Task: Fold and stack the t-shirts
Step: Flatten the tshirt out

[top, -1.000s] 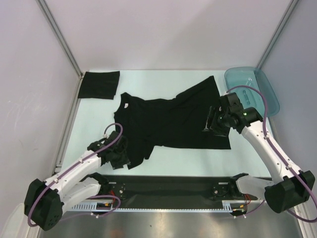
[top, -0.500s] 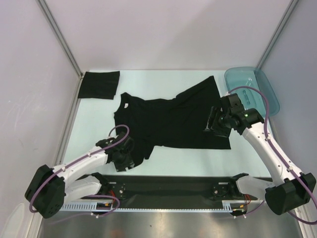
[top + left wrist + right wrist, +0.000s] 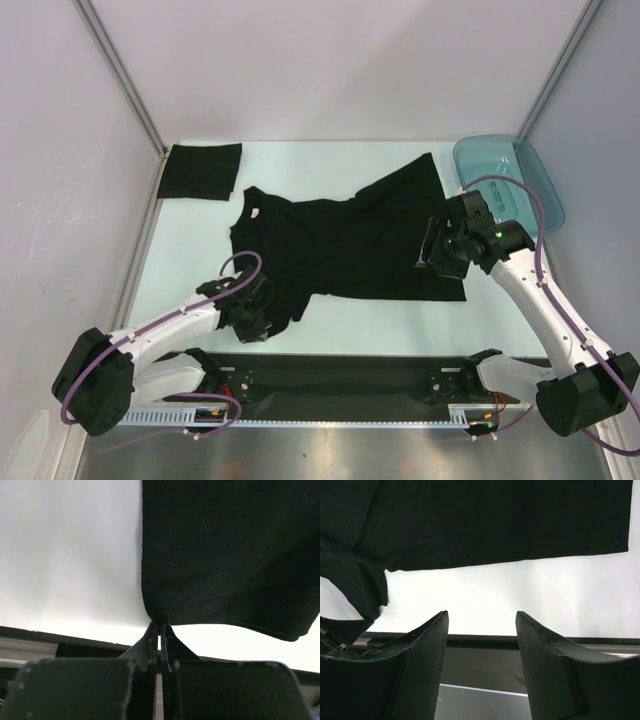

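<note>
A black t-shirt (image 3: 340, 245) lies spread and rumpled in the middle of the table. My left gripper (image 3: 262, 320) is at its near left corner. In the left wrist view the left gripper (image 3: 160, 624) is shut on the hem of the t-shirt (image 3: 225, 555), pinching a corner of the cloth. A second t-shirt (image 3: 200, 170) lies folded at the back left. My right gripper (image 3: 430, 255) hovers over the spread shirt's right side. Seen from the right wrist, the right gripper (image 3: 482, 617) is open and empty, with the t-shirt (image 3: 495, 520) beyond its fingertips (image 3: 432, 635).
A translucent teal tray (image 3: 535, 185) stands at the back right, just behind the right arm. White walls and metal posts close in the table on the left, back and right. A black strip (image 3: 350, 375) runs along the near edge between the arm bases.
My left gripper slid right to the shirt's near left corner and shut on the hem. The right gripper stayed open and nearly still.
</note>
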Action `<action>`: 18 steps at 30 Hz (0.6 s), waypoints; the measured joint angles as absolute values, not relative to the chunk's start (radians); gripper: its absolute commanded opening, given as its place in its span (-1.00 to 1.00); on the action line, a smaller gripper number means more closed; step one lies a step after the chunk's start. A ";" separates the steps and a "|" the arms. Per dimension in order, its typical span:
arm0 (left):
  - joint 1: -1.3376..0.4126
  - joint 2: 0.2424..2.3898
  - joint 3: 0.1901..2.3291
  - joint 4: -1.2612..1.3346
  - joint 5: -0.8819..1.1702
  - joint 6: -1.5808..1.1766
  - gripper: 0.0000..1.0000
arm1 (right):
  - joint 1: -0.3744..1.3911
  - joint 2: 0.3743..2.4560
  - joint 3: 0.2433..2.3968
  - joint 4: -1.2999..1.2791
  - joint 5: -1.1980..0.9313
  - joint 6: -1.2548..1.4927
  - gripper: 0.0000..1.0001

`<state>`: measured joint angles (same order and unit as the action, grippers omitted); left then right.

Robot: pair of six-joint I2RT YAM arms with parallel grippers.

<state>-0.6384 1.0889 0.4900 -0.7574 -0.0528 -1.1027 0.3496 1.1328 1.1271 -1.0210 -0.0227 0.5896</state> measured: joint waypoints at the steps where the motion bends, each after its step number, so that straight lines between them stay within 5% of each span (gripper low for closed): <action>1: -0.638 1.087 0.492 -0.760 -0.059 -1.102 -0.99 | 0.350 1.133 1.127 -1.023 -0.022 0.587 0.24; 13: -0.630 0.970 0.618 -0.896 -0.311 -1.032 -0.99 | 0.303 1.140 1.082 -1.032 -0.033 0.565 0.24; 16: -0.627 0.979 0.618 -0.900 -0.313 -1.009 -0.13 | 0.271 1.148 1.040 -1.015 -0.068 0.567 0.24; 18: -0.624 0.996 0.618 -0.904 -0.313 -1.004 0.14 | 0.257 1.153 1.015 -1.012 -0.088 0.569 0.24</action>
<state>-0.6235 0.9958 0.6178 -0.9043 -0.3134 -1.0039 0.2565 1.1534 1.0153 -1.0122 -0.0883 0.5690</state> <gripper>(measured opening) 0.451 0.620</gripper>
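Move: The left gripper already holds the t-shirt's near sleeve corner at table level. The corner is to go to bare table about 4 cm ahead and 4 cm to the left. The sleeve's other corner lies some 4 cm ahead and 7 cm right of this hand, and the shirt's body is centred about 23 cm ahead and 17 cm right. From the right gripper, the near hem corner is about 2 cm back, 8 cm right and 18 cm below. Bring the left gripper, still pinching the sleeve corner, forward and left about 4 cm each way while raising it roughly 4 cm and tipping the fingers some 15 degrees outward, then open to about half to let the corner go. Meanwhile, lower the open right gripper about 4 cm, easing slightly right and back towards the near hem corner, without touching it. ##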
